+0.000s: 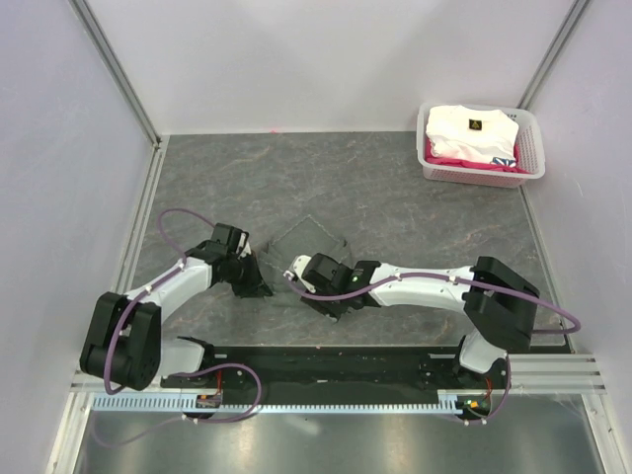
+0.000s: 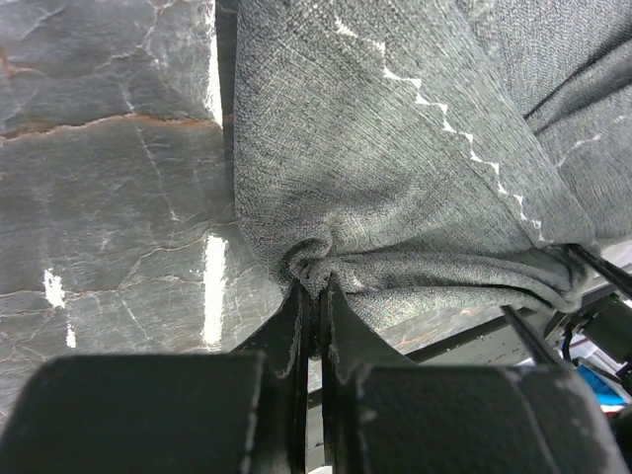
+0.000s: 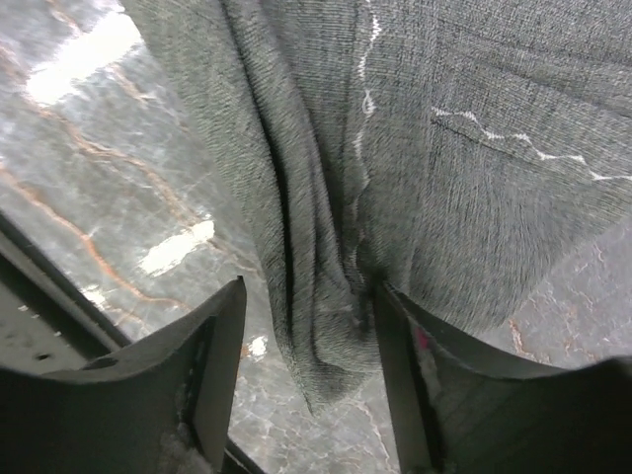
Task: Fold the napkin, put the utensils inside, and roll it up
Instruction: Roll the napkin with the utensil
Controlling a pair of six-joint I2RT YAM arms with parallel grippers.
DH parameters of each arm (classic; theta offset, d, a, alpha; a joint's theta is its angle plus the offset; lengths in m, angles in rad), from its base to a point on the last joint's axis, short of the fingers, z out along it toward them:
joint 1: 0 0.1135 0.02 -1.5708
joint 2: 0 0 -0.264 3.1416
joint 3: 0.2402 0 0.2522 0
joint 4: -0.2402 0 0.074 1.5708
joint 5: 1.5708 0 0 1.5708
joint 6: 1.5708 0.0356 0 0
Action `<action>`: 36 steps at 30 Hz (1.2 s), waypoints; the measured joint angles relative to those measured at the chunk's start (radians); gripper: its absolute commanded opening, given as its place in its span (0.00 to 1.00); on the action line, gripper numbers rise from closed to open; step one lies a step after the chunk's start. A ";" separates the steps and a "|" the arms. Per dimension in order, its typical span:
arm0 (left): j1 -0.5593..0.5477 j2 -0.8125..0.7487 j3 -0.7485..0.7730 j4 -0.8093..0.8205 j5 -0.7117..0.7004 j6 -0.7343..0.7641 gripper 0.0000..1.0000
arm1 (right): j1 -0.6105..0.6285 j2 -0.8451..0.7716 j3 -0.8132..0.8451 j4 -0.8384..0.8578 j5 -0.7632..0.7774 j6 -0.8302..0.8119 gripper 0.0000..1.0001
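The grey-green napkin with a pale zigzag hem lies partly raised between the two grippers in the middle of the tabletop. My left gripper is shut on a bunched edge of the napkin, the cloth puckering at the left gripper's tips. My right gripper is open. A hanging, folded corner of the napkin sits between the right gripper's fingers, against the right finger and apart from the left one. The utensils are out of view.
A white plastic basket at the back right holds a white folded garment over pink cloth. White walls enclose the dark marbled table on three sides. A black rail runs along the near edge between the arm bases.
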 measured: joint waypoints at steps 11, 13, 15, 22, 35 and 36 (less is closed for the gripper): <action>0.000 0.028 0.043 -0.013 0.003 0.028 0.02 | -0.002 0.087 0.022 -0.045 -0.069 -0.020 0.19; 0.000 0.037 0.053 -0.016 0.002 0.040 0.02 | -0.007 0.116 0.060 -0.081 -0.124 -0.026 0.18; 0.000 0.049 0.065 -0.020 -0.001 0.052 0.02 | -0.014 0.156 0.110 -0.127 -0.198 -0.036 0.15; 0.002 0.098 0.111 -0.043 -0.005 0.099 0.02 | -0.040 0.235 0.182 -0.175 -0.464 -0.041 0.11; 0.002 0.156 0.166 -0.106 0.006 0.131 0.02 | -0.195 0.292 0.113 -0.090 -0.848 -0.035 0.10; 0.002 0.157 0.168 -0.109 0.007 0.132 0.02 | -0.203 0.295 0.108 -0.085 -0.863 -0.035 0.11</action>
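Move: The napkin's near right end lies bunched between the right hand's open fingers, some 3 cm below and about 1 cm back. From that hand the napkin's left end, pinched by the left fingers, is about 13 cm left and 3 cm ahead; the napkin's far tip is roughly 19 cm ahead and 4 cm left; the table's near edge is some 8 cm back. From the left hand the near right end lies about 13 cm right, 4 cm back and 2 cm down. The right fingers close on the napkin's bunched near right end as the hand sinks about 3 cm, then keep the pinch and drag it low over the table, 6 to 7 cm back towards the near edge and some 3 cm left, while the fingertips swing about 45 degrees back towards the base. The left hand keeps its pinch and eases forward about 2 cm, turning slightly clockwise. ##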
